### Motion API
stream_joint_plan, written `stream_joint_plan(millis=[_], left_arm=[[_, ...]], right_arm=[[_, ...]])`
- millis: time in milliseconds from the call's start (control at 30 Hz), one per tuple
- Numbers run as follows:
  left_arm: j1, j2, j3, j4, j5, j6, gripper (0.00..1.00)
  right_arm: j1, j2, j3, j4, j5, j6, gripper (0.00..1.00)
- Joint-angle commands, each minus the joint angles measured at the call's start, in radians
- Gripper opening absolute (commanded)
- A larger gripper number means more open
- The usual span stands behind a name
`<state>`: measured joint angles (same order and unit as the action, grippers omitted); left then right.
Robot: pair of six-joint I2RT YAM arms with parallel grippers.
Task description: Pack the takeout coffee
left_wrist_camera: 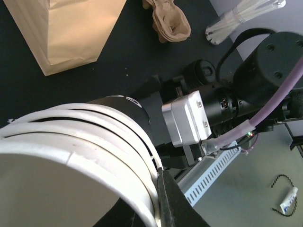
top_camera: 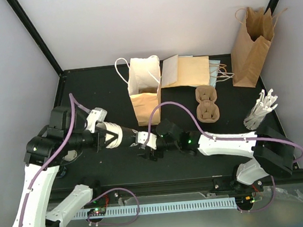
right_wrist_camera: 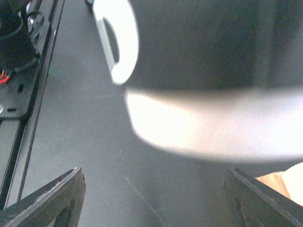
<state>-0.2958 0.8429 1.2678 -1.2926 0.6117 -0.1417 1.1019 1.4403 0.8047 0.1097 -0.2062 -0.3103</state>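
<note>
My left gripper (top_camera: 111, 134) is shut on the takeout coffee (top_camera: 119, 135), a stack of nested cream-white cups lying on its side above the black table. The stack's black base (top_camera: 129, 137) points right. In the left wrist view the white cup rims (left_wrist_camera: 80, 142) fill the lower left, the black cup body lies beyond them, and one dark finger (left_wrist_camera: 176, 204) presses on the rim. My right gripper (top_camera: 149, 152) stands open just right of the base end. In the right wrist view the blurred cup (right_wrist_camera: 203, 127) hangs above the open right gripper (right_wrist_camera: 154, 201), with nothing between its fingers.
An open kraft bag (top_camera: 145, 92) stands behind the cups. Flat bags (top_camera: 187, 70) lie to its right, and a tall bag (top_camera: 250, 47) stands at the back right. A pulp cup carrier (top_camera: 206, 104) and a bundle of straws (top_camera: 260, 111) sit to the right.
</note>
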Motion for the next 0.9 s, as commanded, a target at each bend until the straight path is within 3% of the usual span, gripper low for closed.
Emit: stream_joint_plan(millis=[0, 167, 400, 467, 633, 867], left_arm=[[0.007, -0.008, 0.038, 0.005, -0.037, -0.016, 0.02], [0.007, 0.000, 0.077, -0.039, -0.165, -0.021, 0.02], [0.014, 0.076, 0.159, -0.114, -0.646, -0.060, 0.01], [0.042, 0.126, 0.165, -0.094, -0.728, -0.045, 0.02], [0.161, 0.329, 0.228, -0.028, -0.803, -0.020, 0.02], [0.411, 0.598, 0.337, 0.039, -0.729, -0.014, 0.01]], right_arm=[[0.001, -0.028, -0.022, -0.011, 0.026, -0.014, 0.83], [0.001, -0.036, -0.038, -0.008, 0.044, -0.005, 0.83], [0.000, -0.088, -0.084, 0.013, 0.063, 0.009, 0.83], [-0.001, -0.108, -0.093, 0.013, 0.061, 0.015, 0.83], [0.000, -0.188, -0.110, -0.006, 0.058, 0.038, 0.83], [-0.002, -0.303, -0.127, -0.059, 0.043, 0.065, 0.83]])
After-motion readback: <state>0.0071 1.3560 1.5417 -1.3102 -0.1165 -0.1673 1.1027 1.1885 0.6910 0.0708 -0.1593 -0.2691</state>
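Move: My left hand still grips the cup stack. Its empty place at the back left is about 24 cm ahead of this hand, 25 cm to its left and 22 cm below. The front cup stack is some 11 cm ahead and 23 cm left, the black lids 24 cm ahead and 9 cm left, the paper bag about 25 cm ahead and 16 cm right. From my open right hand, the held stack's dark lower cup is about 4 cm ahead, 5 cm left and 9 cm above. Keeping the cup stack pinched, I swing my left hand left and forward, slowly at first and then fast, about 17 cm left and 15 forward, away from the bag towards the back-left place. I sink it some 5 cm late on and turn it about 40 degrees counter-clockwise while rolling its left side up. I draw my right hand, empty and open, about 4 cm right, dipping slightly and then rising. ##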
